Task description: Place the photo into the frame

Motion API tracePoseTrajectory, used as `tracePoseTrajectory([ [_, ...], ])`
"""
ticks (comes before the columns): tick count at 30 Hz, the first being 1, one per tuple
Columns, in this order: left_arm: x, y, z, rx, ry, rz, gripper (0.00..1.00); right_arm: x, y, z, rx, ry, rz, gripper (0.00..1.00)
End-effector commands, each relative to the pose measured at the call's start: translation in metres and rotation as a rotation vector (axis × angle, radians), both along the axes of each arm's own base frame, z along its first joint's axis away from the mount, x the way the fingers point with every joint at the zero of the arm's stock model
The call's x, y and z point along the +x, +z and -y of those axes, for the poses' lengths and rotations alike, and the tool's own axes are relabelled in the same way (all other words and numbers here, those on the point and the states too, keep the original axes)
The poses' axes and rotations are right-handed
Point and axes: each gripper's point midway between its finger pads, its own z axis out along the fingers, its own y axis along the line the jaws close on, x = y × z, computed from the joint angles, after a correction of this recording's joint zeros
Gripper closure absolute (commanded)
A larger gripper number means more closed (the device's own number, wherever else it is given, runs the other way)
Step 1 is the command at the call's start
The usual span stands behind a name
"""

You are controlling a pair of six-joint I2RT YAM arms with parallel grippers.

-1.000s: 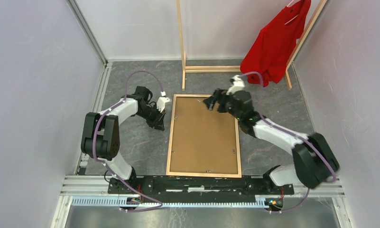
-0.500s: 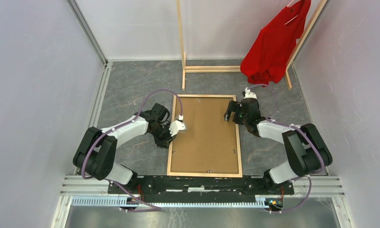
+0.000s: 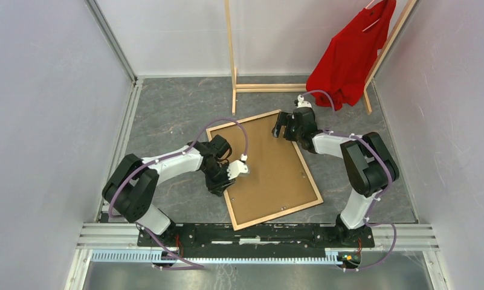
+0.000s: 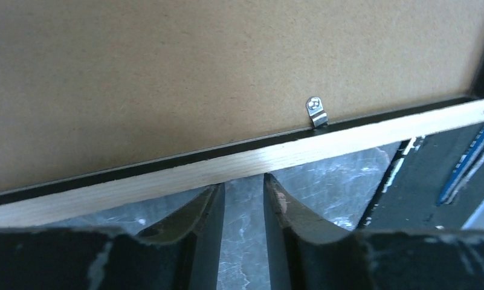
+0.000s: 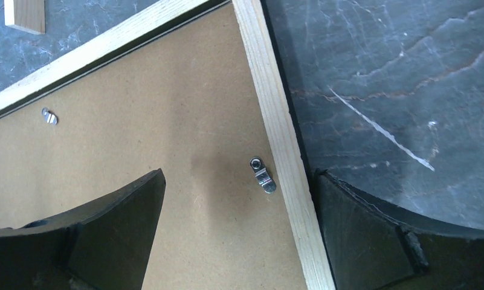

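The frame (image 3: pixel 309 172) lies face down and askew on the grey floor, light wood back up, with the brown backing board (image 3: pixel 269 175) set in it. The photo is hidden. My left gripper (image 3: pixel 222 184) sits low at the frame's left rail (image 4: pixel 167 178); its fingertips (image 4: pixel 214 192) touch the rail's outer edge, open by a narrow gap (image 4: pixel 244 181) with only floor between. My right gripper (image 3: pixel 283 125) hovers over the far right corner, open wide (image 5: pixel 239 175), straddling the wood rail (image 5: pixel 275 133) beside a metal turn clip (image 5: pixel 262 175).
A wooden clothes rack (image 3: pixel 232 60) with a red shirt (image 3: pixel 348 54) stands at the back. Another turn clip (image 4: pixel 315 112) holds the board near the left rail. Walls close in on both sides; the arms' mounting rail (image 3: pixel 257 232) runs along the near edge.
The frame has swung counter-clockwise from square to askew. My left gripper moved in to its left rail and opened slightly. The right gripper shifted along the far right corner and widened.
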Motion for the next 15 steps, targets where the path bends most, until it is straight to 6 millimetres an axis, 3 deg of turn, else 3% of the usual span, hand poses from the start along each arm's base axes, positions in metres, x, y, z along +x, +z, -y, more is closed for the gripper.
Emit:
tracePoseTrajectory([
  [1,0.01,0.007,0.049,-0.131,-0.036,0.023,0.6,-0.022,0.012,-0.074,0.134,0.178,-0.046,0.02],
  [6,0.0,0.017,0.064,-0.17,-0.074,-0.023,0.39,-0.038,0.0,-0.111,0.127,0.276,-0.081,0.02],
  [9,0.001,0.024,0.063,-0.173,-0.094,-0.009,0.22,-0.035,0.003,-0.118,0.12,0.303,-0.069,0.02],
  [11,0.0,0.031,0.059,-0.168,-0.119,0.008,0.14,-0.023,0.016,-0.112,0.085,0.29,-0.033,0.02],
  [15,-0.002,0.053,0.048,-0.163,-0.175,0.035,0.01,0.003,0.056,-0.077,0.02,0.207,0.034,0.02],
])
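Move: My right hand straddles the far end of the frame's right rail, one finger outside it. The frame's middle is about 13 cm back and 9 cm left of that hand, 2 cm lower; the far right corner is about 10 cm ahead and 2 cm left, the clothes rack's foot 10 cm ahead and 20 cm left. From my left hand, just outside the left rail, the frame's middle lies some 10 cm ahead and 17 cm right, level in height; the near left corner is 15 cm back, 7 cm right. With my open right hand I keep the outer finger against the outside of the right rail near its far end and push that end about 5 cm to the left and slightly forward. Meanwhile my left hand draws back some 6 cm beside the left rail towards the near left corner, opening wide from a narrow gap, tilting about 15 degrees and lifting a little towards the end. ##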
